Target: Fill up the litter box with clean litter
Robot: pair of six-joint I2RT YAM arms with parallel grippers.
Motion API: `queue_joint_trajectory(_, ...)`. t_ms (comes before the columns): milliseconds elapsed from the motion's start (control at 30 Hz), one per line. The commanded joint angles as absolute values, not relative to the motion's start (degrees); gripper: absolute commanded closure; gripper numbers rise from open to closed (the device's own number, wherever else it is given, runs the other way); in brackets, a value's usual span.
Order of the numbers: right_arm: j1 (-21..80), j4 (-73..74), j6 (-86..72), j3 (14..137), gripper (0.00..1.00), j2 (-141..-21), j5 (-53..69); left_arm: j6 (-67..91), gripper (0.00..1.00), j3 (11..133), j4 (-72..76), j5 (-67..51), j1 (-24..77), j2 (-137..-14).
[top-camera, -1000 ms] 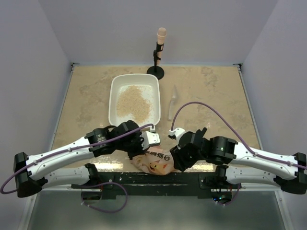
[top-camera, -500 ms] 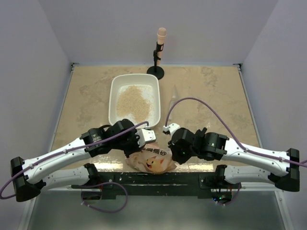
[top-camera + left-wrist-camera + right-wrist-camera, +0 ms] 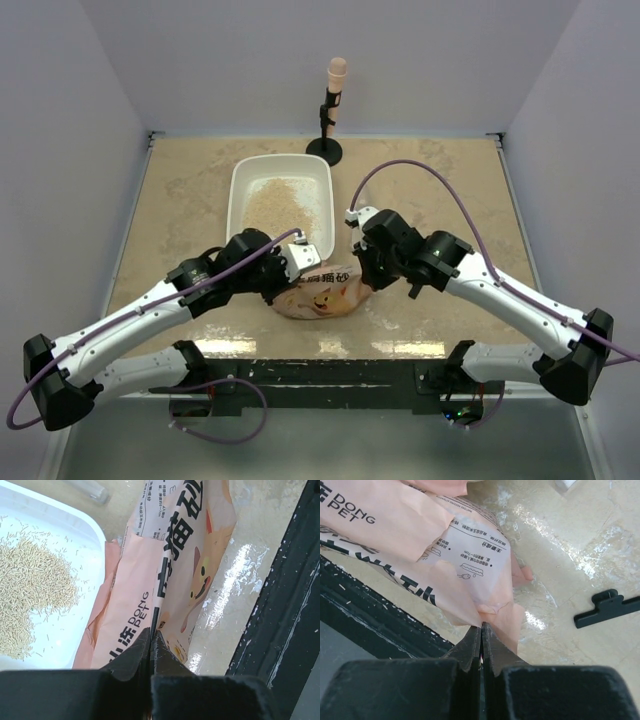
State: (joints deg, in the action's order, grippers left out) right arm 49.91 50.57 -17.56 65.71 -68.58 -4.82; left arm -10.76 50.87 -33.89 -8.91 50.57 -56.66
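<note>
The litter box [image 3: 237, 215] is a white shallow tray at the table's middle back, with a pile of clean litter [image 3: 277, 207] in it. A crinkly orange-pink bag [image 3: 325, 297] with a cat picture hangs just in front of the tray's near right corner, held between both arms. My left gripper [image 3: 300, 264] is shut on the bag's left edge. My right gripper [image 3: 363, 264] is shut on its right corner. The left wrist view has the jaws [image 3: 151, 631] pinching the bag [image 3: 185, 555] beside the tray [image 3: 95, 535] and litter [image 3: 30, 590]. In the right wrist view the jaws [image 3: 481, 626] clamp the bag's corner [image 3: 485, 580].
A black stand with a pinkish tip [image 3: 331, 110] rises behind the tray. A black clip [image 3: 607, 607] lies on the tabletop to the right of the bag. A clear plastic item [image 3: 94, 491] lies beside the tray. The black base rail [image 3: 330, 375] runs along the near edge.
Both arms have carried the bag away from the near edge toward the tray's near right corner. The right gripper has gone from open to shut on the bag's corner.
</note>
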Motion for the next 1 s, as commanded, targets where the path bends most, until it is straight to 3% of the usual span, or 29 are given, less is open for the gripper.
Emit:
queue_joint_trajectory(0, 49.31, 50.37, -16.60, 65.85, 1.00, -65.92, -4.40, -12.22, 1.00, 50.28, -30.59, -8.61, 49.75, -53.09)
queue_joint_trajectory(400, 49.04, 50.89, -23.46, 63.19, 1.00, -64.86, -8.34, -11.60, 1.00, 48.34, -27.95, -11.07, 49.75, -53.52)
queue_joint_trajectory(433, 48.96, 50.80, -23.81, 63.45, 0.97, -64.60, -9.05, -11.51, 1.00, 48.25, -27.69, -11.16, 49.75, -53.44)
queue_joint_trajectory(467, 48.87, 51.32, -24.25, 64.15, 0.81, -64.69, -9.57, -11.51, 1.00, 48.25, -27.51, -11.08, 49.75, -53.44)
queue_joint_trajectory(533, 48.69, 52.03, -26.27, 65.21, 0.72, -64.51, -12.72, -11.34, 1.00, 47.90, -27.16, -11.69, 49.83, -53.61)
queue_joint_trajectory(567, 48.69, 53.25, -28.28, 66.87, 0.60, -64.42, -14.83, -11.34, 1.00, 47.90, -27.25, -11.95, 49.75, -53.53)
queue_joint_trajectory(633, 48.61, 54.22, -29.79, 68.72, 0.55, -63.73, -20.01, -10.99, 1.00, 47.90, -27.16, -12.65, 49.75, -53.53)
queue_joint_trajectory(700, 48.25, 55.54, -31.99, 70.92, 0.39, -63.20, -23.10, -10.81, 1.00, 47.73, -26.98, -13.09, 49.75, -53.35)
queue_joint_trajectory(800, 46.50, 56.25, -34.45, 71.37, 0.33, -63.54, -26.28, -10.55, 1.00, 47.81, -26.98, -13.45, 49.75, -53.09)
queue_joint_trajectory(967, 37.19, 53.71, -39.36, 65.84, 0.38, -68.54, -23.65, -10.63, 1.00, 48.08, -26.90, -13.71, 49.75, -51.68)
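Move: Both hands grip the cat litter bag's top edge, its middle about 12 cm to the right hand's left and 5 cm below it. The black clip the right hand heads for lies some 12 cm to its right, 9 cm ahead and 10 cm down; the clear scoop is about 29 cm ahead and 3 cm left. From the left hand the clip is roughly 37 cm right and 9 cm ahead, 10 cm lower. Still pinching the bag's right top corner, the right fingers first bring it about 2 cm down and back, then open and let go; the right hand rises away forward and to the right, about 6 cm each way, out towards the clip's side, turning some 30 degrees clockwise. The left fingers keep their hold on the bag's other end, easing down and back slightly. ##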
